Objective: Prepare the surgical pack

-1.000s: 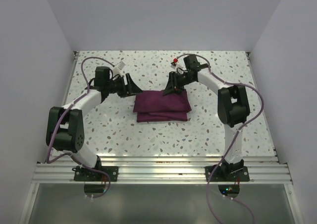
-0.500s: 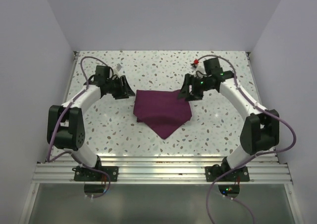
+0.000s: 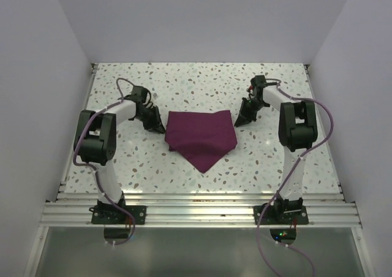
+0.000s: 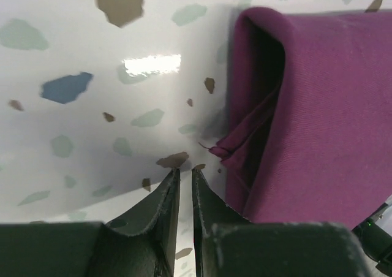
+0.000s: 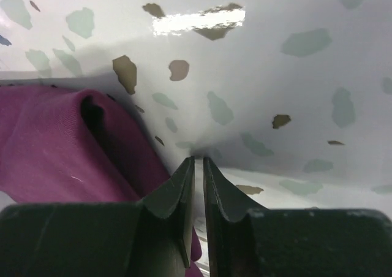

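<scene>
The dark purple cloth (image 3: 201, 136) lies folded in the middle of the table, with one corner pointing toward the near edge. My left gripper (image 3: 158, 126) is at the cloth's far left corner, shut and empty, its tips on the table just beside the folded edge (image 4: 257, 124). My right gripper (image 3: 241, 119) is at the far right corner, also shut and empty, with the cloth (image 5: 55, 148) close on its left. The left gripper (image 4: 184, 170) and the right gripper (image 5: 198, 159) each show only a hairline gap. No steel tray, gauze, scissors or forceps are in view.
The speckled white tabletop (image 3: 275, 160) is walled at the back and on both sides. An aluminium rail (image 3: 196, 212) runs along the near edge, where both arm bases are bolted.
The cloth went from a folded rectangle to a shape with a corner hanging toward the near edge. Both arms swung outward and back, and both grippers let go of the far corners.
</scene>
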### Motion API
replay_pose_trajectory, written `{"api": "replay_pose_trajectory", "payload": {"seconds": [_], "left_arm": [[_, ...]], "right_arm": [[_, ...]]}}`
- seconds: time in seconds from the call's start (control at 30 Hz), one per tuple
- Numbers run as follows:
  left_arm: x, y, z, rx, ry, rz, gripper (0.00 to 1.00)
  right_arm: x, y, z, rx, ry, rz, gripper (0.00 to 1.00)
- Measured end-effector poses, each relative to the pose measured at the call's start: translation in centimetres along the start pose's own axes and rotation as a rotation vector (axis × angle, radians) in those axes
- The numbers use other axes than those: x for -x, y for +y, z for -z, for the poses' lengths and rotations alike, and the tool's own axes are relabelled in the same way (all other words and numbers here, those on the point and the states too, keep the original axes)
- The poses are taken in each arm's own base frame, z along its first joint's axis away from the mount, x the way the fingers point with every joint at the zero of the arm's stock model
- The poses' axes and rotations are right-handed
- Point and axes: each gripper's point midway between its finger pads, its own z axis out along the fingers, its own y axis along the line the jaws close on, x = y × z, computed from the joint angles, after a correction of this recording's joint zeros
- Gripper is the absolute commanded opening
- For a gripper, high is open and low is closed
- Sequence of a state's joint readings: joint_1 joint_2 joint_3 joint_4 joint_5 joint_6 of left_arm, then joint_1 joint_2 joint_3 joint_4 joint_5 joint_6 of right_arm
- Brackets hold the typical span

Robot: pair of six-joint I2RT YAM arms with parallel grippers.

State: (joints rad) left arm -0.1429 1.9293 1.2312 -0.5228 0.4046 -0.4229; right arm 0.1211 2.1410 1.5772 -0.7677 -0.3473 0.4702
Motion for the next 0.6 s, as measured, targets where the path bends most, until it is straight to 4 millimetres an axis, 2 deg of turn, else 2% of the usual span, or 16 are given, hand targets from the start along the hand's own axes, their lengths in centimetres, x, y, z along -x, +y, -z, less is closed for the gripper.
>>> {"api": "replay_pose_trajectory", "payload": {"seconds": [0.07, 0.17, 0.3, 0.43, 0.5, 0.53, 0.6], "left_arm": [[-0.8, -0.5, -0.4, -0.018, 0.015, -0.008, 0.16], [-3.0, -1.6, -0.6, -0.059, 0.051, -0.013, 0.16], [-7.0, -2.9, -0.7, -0.114, 0.099, -0.006, 0.16], [-10.2, -3.0, 0.0, -0.141, 0.138, 0.041, 0.29], [-11.1, -2.7, 0.6, -0.129, 0.144, 0.057, 0.35], [-11.4, -2.5, 0.9, -0.115, 0.141, 0.061, 0.43], [-12.1, -2.0, 1.6, -0.089, 0.137, 0.071, 0.48]], "right_arm": [[-0.2, 0.4, -0.5, -0.006, 0.027, 0.004, 0.15], [0.4, 1.8, -0.5, 0.005, 0.011, 0.033, 0.16], [0.9, 4.5, -1.3, 0.04, 0.011, 0.086, 0.17], [0.9, 7.5, -3.1, 0.092, 0.04, 0.126, 0.17], [1.2, 9.1, -3.8, 0.124, 0.045, 0.132, 0.18], [1.5, 9.8, -4.0, 0.135, 0.042, 0.131, 0.19], [2.2, 11.0, -4.4, 0.158, 0.031, 0.126, 0.29]]}}
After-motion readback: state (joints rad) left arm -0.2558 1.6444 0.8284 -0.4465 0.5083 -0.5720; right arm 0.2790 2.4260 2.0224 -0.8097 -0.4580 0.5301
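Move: The wrapped surgical pack lies between my nearly shut hands, its middle some 18 cm to the right of my left hand and 2 cm back. From my right hand that middle is about 16 cm left and 5 cm back; both hands are down at its height. The pack's far left corner is 9 cm ahead and 3 cm right of my left hand, its far right corner about 7 cm ahead and 3 cm left of my right hand. Staying low over the table, I turn the pack between my two hands: my left hand sweeps back about 12 cm along its left side, veering right, while my right hand pushes its right side some 10 cm left and about half as far forward. The right fingers stay nearly shut; the left ones start opening late, as that hand eases slightly left again. ##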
